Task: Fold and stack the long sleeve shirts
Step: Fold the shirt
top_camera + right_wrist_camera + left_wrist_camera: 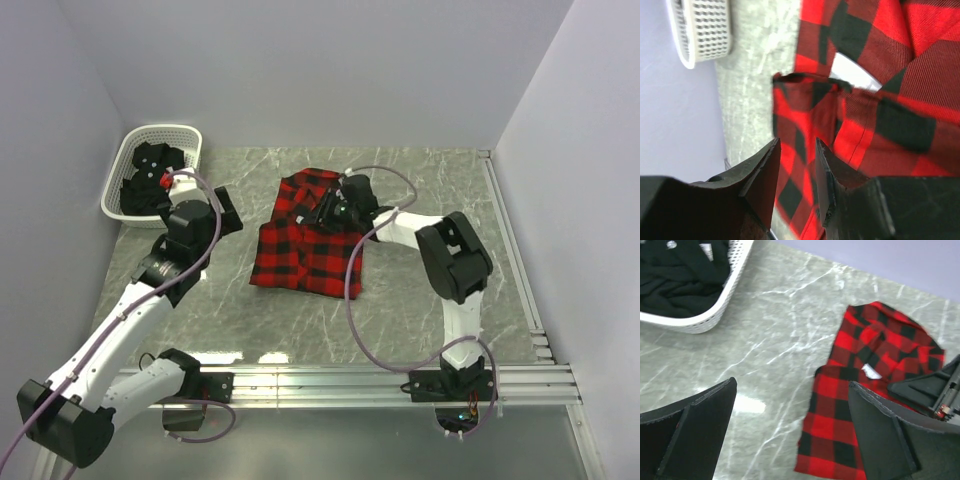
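The red-and-black check flannel shirt (305,240) lies folded flat in the middle of the table. It fills the right wrist view (880,100) and shows in the left wrist view (860,390). A black shirt (148,178) lies bunched in the white basket (190,135), also seen at the top left of the left wrist view (675,270). My left gripper (792,390) hangs wide open over bare table just left of the flannel, with nothing in it. My right gripper (797,145) hovers low over the flannel's collar end (325,210), jaws a little apart with cloth showing through the gap.
The white lattice basket (720,305) stands at the back left corner against the walls. A metal rail (510,240) runs along the table's right edge. Grey marbled tabletop (440,180) lies around the flannel.
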`<control>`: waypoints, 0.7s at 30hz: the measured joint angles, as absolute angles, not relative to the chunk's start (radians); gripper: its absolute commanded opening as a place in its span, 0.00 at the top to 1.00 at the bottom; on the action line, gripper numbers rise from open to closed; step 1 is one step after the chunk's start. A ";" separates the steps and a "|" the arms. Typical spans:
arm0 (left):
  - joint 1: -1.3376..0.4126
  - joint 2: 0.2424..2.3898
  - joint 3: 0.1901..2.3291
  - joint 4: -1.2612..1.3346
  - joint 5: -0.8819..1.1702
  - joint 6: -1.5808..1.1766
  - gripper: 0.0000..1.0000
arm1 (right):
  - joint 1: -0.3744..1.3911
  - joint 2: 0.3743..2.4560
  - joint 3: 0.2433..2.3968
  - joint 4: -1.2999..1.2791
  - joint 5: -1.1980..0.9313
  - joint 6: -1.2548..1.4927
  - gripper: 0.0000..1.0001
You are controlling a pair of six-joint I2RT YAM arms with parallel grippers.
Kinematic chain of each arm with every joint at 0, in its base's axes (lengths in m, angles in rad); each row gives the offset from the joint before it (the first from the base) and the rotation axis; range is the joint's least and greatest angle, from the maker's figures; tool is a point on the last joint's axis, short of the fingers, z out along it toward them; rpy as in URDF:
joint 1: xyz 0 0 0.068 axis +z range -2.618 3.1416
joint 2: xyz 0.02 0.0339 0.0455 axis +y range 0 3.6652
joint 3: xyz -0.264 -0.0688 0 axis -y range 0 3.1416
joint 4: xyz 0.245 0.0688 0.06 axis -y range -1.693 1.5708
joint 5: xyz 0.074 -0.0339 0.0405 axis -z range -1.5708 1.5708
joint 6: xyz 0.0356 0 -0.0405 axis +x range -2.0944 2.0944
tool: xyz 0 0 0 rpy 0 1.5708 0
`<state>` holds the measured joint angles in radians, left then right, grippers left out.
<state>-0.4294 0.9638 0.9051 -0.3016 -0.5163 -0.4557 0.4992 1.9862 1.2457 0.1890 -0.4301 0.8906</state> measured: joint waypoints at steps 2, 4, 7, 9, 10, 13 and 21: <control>-0.427 0.944 0.873 -0.294 -0.528 -0.446 0.01 | 0.510 2.032 1.266 0.190 -0.429 0.897 0.59; -0.426 0.945 0.860 -0.294 -0.530 -0.439 0.01 | 0.521 2.074 1.286 0.190 -0.429 0.900 0.59; -0.425 0.954 0.856 -0.295 -0.530 -0.434 0.01 | 0.533 2.120 1.314 0.190 -0.428 0.901 0.59; -0.425 0.957 0.856 -0.295 -0.531 -0.433 0.01 | 0.541 2.144 1.329 0.190 -0.424 0.901 0.58; -0.425 0.957 0.856 -0.295 -0.530 -0.432 0.01 | 0.544 2.152 1.336 0.187 -0.419 0.900 0.57; -0.425 0.957 0.856 -0.294 -0.530 -0.430 0.01 | 0.553 2.163 1.345 0.181 -0.407 0.896 0.55; -0.424 0.957 0.856 -0.293 -0.530 -0.430 0.01 | 0.576 2.183 1.386 0.160 -0.385 0.859 0.77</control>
<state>-0.4240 0.9573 0.8562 -0.2932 -0.5301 -0.4305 0.5762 2.1834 1.3857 0.1600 -0.3847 0.8589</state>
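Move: The shirt's upper fold edge, by the white label, lies about 4 cm to my right hand's left, roughly level fore-and-aft and some 7 cm below. The label is about 2 cm farther out than that edge; the edge's left corner is some 9 cm farther left of it. The shirt's near panel spreads about 9 cm back from my right hand and 3 cm left. From my left hand the fold edge is roughly 8 cm ahead, 20 cm right and 23 cm below. I sink my right hand about 5 cm onto the shirt's fold edge while sliding it some 4 cm left, then creep the last bit left at that low height, fingers still pointing forward-left and down. The fingers stay partly open, their tips coming in at the ridge of cloth just beside the label. My left hand, wide open, only settles a couple of centimetres and waits clear of the cloth. ##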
